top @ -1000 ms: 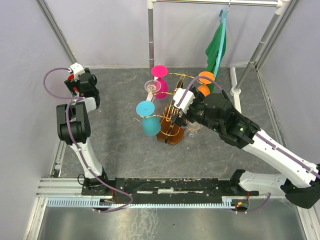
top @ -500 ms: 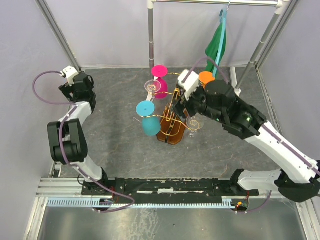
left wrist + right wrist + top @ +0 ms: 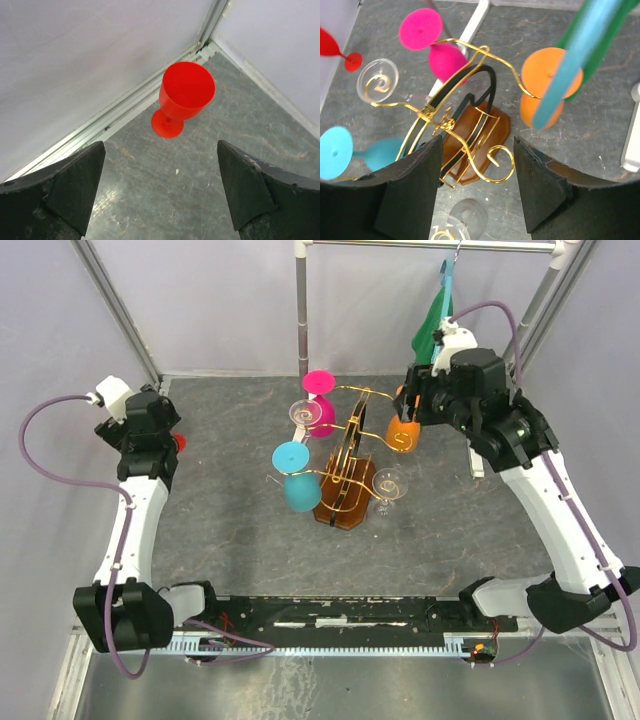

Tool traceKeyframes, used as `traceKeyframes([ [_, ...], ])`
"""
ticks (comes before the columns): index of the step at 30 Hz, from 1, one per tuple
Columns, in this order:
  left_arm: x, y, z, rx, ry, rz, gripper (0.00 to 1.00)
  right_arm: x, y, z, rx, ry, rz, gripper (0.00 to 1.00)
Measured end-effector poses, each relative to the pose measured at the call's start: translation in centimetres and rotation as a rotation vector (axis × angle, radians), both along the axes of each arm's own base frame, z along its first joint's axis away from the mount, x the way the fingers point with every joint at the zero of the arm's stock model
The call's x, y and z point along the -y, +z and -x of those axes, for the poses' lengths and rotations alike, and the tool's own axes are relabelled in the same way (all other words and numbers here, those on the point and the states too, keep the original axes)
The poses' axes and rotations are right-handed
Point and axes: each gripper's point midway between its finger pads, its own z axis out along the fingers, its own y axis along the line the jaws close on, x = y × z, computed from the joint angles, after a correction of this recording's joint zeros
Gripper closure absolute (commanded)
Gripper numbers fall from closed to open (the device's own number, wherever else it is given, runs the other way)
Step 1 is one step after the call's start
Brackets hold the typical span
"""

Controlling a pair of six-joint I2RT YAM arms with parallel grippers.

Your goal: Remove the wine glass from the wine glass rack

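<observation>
The wine glass rack (image 3: 342, 472) stands mid-table, with a brown wooden base (image 3: 475, 142) and gold wire arms. Hanging upside down on it are a pink wine glass (image 3: 320, 405), a cyan one (image 3: 297, 480), an orange one (image 3: 405, 422) and clear ones (image 3: 302, 415). My right gripper (image 3: 412, 405) hovers beside the orange glass (image 3: 542, 107), open and holding nothing; an empty gold curl (image 3: 497, 160) shows below between its fingers. My left gripper (image 3: 152, 445) is open at the far left. A red wine glass (image 3: 185, 97) stands upright on the table ahead of it, untouched.
A grey clothes rail (image 3: 302, 310) stands at the back. On it, a green cloth on a teal hanger (image 3: 435, 325) hangs just behind the right gripper and crosses the right wrist view in front of the orange glass. Walls close in the left corner (image 3: 100, 65).
My right arm has pulled away from the rack's middle, up and back to the right beside the orange glass. My left arm has risen and drawn back from the far-left corner.
</observation>
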Motion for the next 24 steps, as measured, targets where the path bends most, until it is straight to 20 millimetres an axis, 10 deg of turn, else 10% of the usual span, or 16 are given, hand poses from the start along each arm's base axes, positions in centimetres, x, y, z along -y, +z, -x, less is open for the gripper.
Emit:
traceKeyframes([
  [9, 2.1, -1.0, 2.6, -0.091, -0.099, 0.072, 0.01, 2.8, -4.3, -0.7, -0.140, -0.073, -0.131, 0.33],
  [15, 4.3, 1.6, 4.0, -0.026, -0.211, 0.116, 0.03, 2.9, -3.1, 1.5, -0.124, -0.033, -0.189, 0.34],
  [24, 8.6, 4.8, 4.0, 0.018, -0.442, 0.206, 0.04, 7.7, -7.4, -1.0, -0.215, -0.199, -0.295, 0.60],
])
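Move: The orange glass hangs about 10 cm ahead of the right hand, 3 cm to its right, its middle some 13 cm below. The blue hanger is about 12 cm ahead, 5 cm right, slightly above the hand. The clear glass is 6 cm back, 4 cm left and 22 cm down. From the empty left hand the orange glass lies roughly 64 cm right, 5 cm ahead and slightly lower; the red glass stands 18 cm ahead, 6 cm left and 18 cm below. Swing the right gripper about 8 cm right and sink it some 7 cm towards the orange glass, with a short draw back midway, ending on the glass's right; roll its left side up, tip it down a little and narrow the fingers, holding nothing. Bring the open left gripper right and away from the red glass, drawing back, dipping briefly, then rising, while turning it some 25 degrees clockwise. ##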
